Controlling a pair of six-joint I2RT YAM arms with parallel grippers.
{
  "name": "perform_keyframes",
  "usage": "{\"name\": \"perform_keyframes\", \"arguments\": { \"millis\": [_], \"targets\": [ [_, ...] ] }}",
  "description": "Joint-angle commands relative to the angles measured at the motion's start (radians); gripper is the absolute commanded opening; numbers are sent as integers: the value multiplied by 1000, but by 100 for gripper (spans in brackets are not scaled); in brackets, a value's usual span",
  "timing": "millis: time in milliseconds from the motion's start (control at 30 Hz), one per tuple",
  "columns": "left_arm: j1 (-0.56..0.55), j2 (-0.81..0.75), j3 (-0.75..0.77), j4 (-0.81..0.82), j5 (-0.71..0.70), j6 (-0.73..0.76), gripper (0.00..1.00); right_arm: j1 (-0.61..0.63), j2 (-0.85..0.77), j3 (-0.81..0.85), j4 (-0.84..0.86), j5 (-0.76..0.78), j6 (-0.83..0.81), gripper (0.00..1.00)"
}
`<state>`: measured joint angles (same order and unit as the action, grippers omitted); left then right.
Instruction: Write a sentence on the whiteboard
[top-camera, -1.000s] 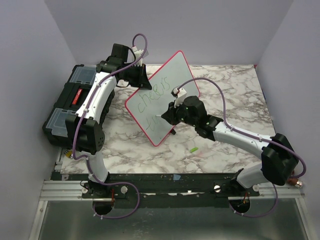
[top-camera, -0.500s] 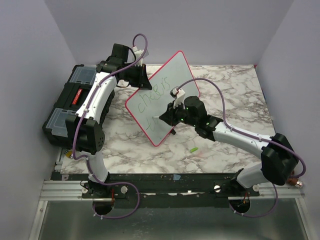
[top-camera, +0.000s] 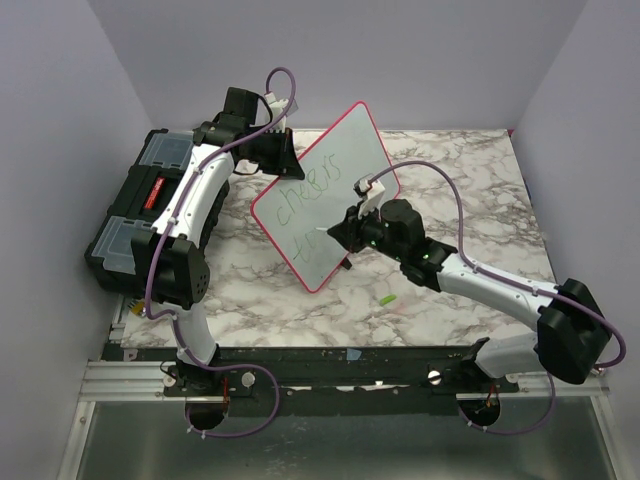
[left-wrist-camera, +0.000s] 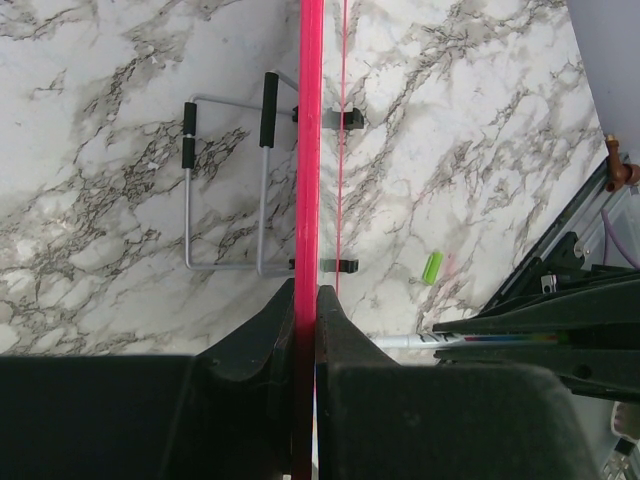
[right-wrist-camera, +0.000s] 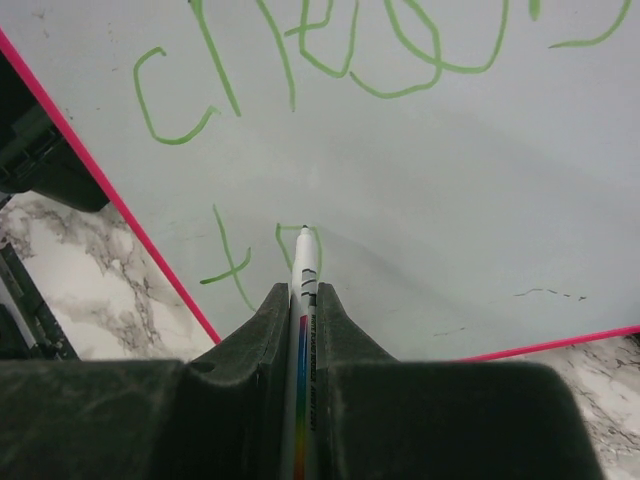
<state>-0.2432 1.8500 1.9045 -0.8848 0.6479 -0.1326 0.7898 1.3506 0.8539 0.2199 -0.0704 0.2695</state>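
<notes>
The whiteboard (top-camera: 345, 160) stands tilted on the marble table, its pink rim showing edge-on in the left wrist view (left-wrist-camera: 311, 150). My left gripper (top-camera: 274, 152) (left-wrist-camera: 306, 296) is shut on its upper left edge. The sentence (top-camera: 305, 195) (right-wrist-camera: 300, 60) is in green: "cheers" on one line, then a "t" (right-wrist-camera: 228, 262) and the start of another letter below. My right gripper (top-camera: 338, 232) (right-wrist-camera: 302, 290) is shut on a white marker (right-wrist-camera: 303, 262), and the tip touches the board beside the "t".
A black toolbox (top-camera: 135, 205) sits at the left, behind my left arm. A green marker cap (top-camera: 386, 299) (left-wrist-camera: 431, 268) lies on the table in front of the board. A wire stand (left-wrist-camera: 225, 180) props the board up from behind.
My right gripper and marker have shifted slightly right along the second line, adding a stroke after the "t". The right elbow swung outward. The left arm and board have not moved.
</notes>
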Motion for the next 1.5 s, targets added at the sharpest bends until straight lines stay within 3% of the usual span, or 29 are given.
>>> {"name": "perform_keyframes", "arguments": {
  "millis": [0,667,1467],
  "targets": [
    [5,-22,-5,35,-66,56,0,-1,-1,8,32,114,0,1],
    [5,-27,-12,40,-58,56,0,-1,93,73,25,159,-18,1],
    [5,-29,-12,41,-57,52,0,-1,64,-61,-43,90,13,1]
  ]
}}
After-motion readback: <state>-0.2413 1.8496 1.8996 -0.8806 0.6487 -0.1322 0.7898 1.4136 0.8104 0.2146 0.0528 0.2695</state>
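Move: The bare patch where my right hand's marker goes next is about 7 cm ahead, 3 cm left and 3 cm below that hand. The freshly written "o" is some 4 cm ahead, 6 cm left and 4 cm down; the "t" is about 1 cm ahead, 9 cm left and 5 cm down. "cheers" is roughly 11 cm ahead, 6 cm left and 4 cm higher. From my left hand the patch is some 6 cm back, 6 cm right and 11 cm lower. With the marker still pinched and its tip clear of the whiteboard, I take my right hand about 3 cm forward, past the "o", turning it slightly clockwise and easing down. I set the tip on the bare patch, then draw one straight stroke of some 4 cm down, back and to the right, tip still on the board at the end. My left hand keeps the top edge pinched and still. ##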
